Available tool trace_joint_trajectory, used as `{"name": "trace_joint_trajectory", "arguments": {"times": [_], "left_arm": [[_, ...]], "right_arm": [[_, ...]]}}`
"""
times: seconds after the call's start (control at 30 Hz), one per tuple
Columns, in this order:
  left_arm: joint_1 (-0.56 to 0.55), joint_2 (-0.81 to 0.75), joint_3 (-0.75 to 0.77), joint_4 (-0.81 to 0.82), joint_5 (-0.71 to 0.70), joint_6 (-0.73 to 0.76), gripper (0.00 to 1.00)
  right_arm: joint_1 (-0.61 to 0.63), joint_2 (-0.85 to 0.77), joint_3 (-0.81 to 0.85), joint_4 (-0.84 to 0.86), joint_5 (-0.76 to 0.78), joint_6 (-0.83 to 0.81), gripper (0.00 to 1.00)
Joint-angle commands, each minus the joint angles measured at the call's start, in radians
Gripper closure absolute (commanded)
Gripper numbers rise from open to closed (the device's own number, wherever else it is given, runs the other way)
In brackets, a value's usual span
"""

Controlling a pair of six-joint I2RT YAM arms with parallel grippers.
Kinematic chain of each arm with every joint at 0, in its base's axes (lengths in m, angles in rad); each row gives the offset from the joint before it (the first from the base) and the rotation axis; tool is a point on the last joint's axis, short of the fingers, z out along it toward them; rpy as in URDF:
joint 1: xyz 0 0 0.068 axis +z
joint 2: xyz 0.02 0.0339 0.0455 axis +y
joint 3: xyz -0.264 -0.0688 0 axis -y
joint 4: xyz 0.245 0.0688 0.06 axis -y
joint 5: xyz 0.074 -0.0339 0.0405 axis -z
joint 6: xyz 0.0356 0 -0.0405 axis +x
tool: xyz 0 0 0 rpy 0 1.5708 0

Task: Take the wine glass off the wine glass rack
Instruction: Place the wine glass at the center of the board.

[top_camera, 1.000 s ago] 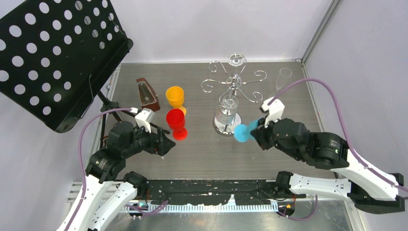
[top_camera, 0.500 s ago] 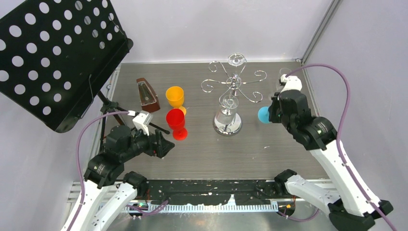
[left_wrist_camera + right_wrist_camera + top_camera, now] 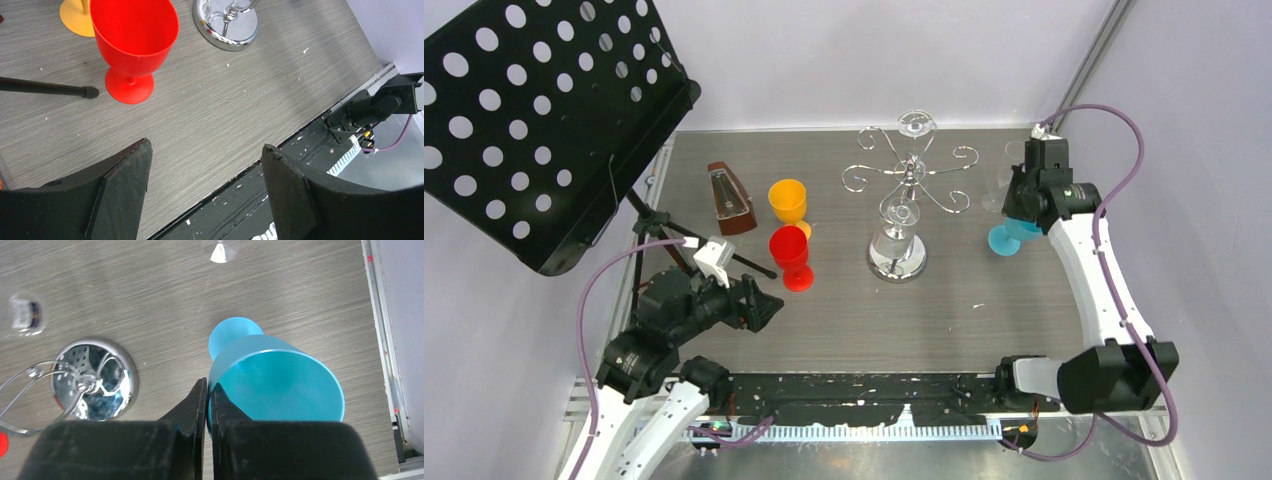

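The chrome wine glass rack (image 3: 908,170) stands mid-table on its mirrored base (image 3: 95,377). Clear glasses (image 3: 900,212) hang from its arms. To its right a blue wine glass (image 3: 1007,235) is tilted and apart from the rack, its bowl opening (image 3: 280,382) facing my right wrist camera and its foot (image 3: 234,335) below. My right gripper (image 3: 207,385) is shut on the bowl's rim, one finger inside and one outside. Whether the foot touches the table I cannot tell. My left gripper (image 3: 205,146) is open and holds nothing, high over the table's front edge.
A red goblet (image 3: 790,255) and an orange one (image 3: 788,202) stand left of the rack, a metronome (image 3: 729,197) to their left. The black music stand (image 3: 544,120) overhangs the left side, its leg (image 3: 45,87) lying on the table. A clear glass (image 3: 220,252) stands near the right wall.
My right arm has carried the blue glass from beside the rack's base to the right rear of the table, turning it upright. The left arm has hardly moved.
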Motion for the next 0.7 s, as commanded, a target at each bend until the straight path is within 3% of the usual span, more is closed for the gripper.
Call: {"name": "trace_joint_trajectory", "arguments": {"times": [0.0, 0.23, 0.67], "left_arm": [[0.004, -0.024, -0.012, 0.056, -0.012, -0.013, 0.21], [0.004, -0.034, -0.018, 0.056, -0.007, -0.019, 0.22], [0.004, -0.037, -0.031, 0.057, 0.005, -0.027, 0.23]], "right_arm": [[-0.105, 0.057, 0.059, 0.031, -0.074, -0.045, 0.95], [-0.176, 0.187, 0.149, 0.006, -0.104, -0.08, 0.95], [-0.187, 0.377, 0.236, -0.012, -0.059, -0.091, 0.95]]}}
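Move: The right hand already holds the blue wine glass by its rim; the open board it is being taken to lies about 8 cm ahead, 5 cm to the right and 20 cm below. The clear wine glass stands roughly 12 cm ahead and 2 cm left of this hand, its middle 10 cm lower; the rack's base is some 24 cm left, 2 cm back and 20 cm down. From the left hand that open spot is about 25 cm ahead, 57 cm right and 20 cm below. Rightward and down first, then forward with a renewed sinking at the end, the right hand carries the blue wine glass past the near right side of the clear one towards the open board, about 6 cm forward and 5 cm each right and down in all. The fingers tip some 10 degrees further downward and keep their pinch on the rim. ##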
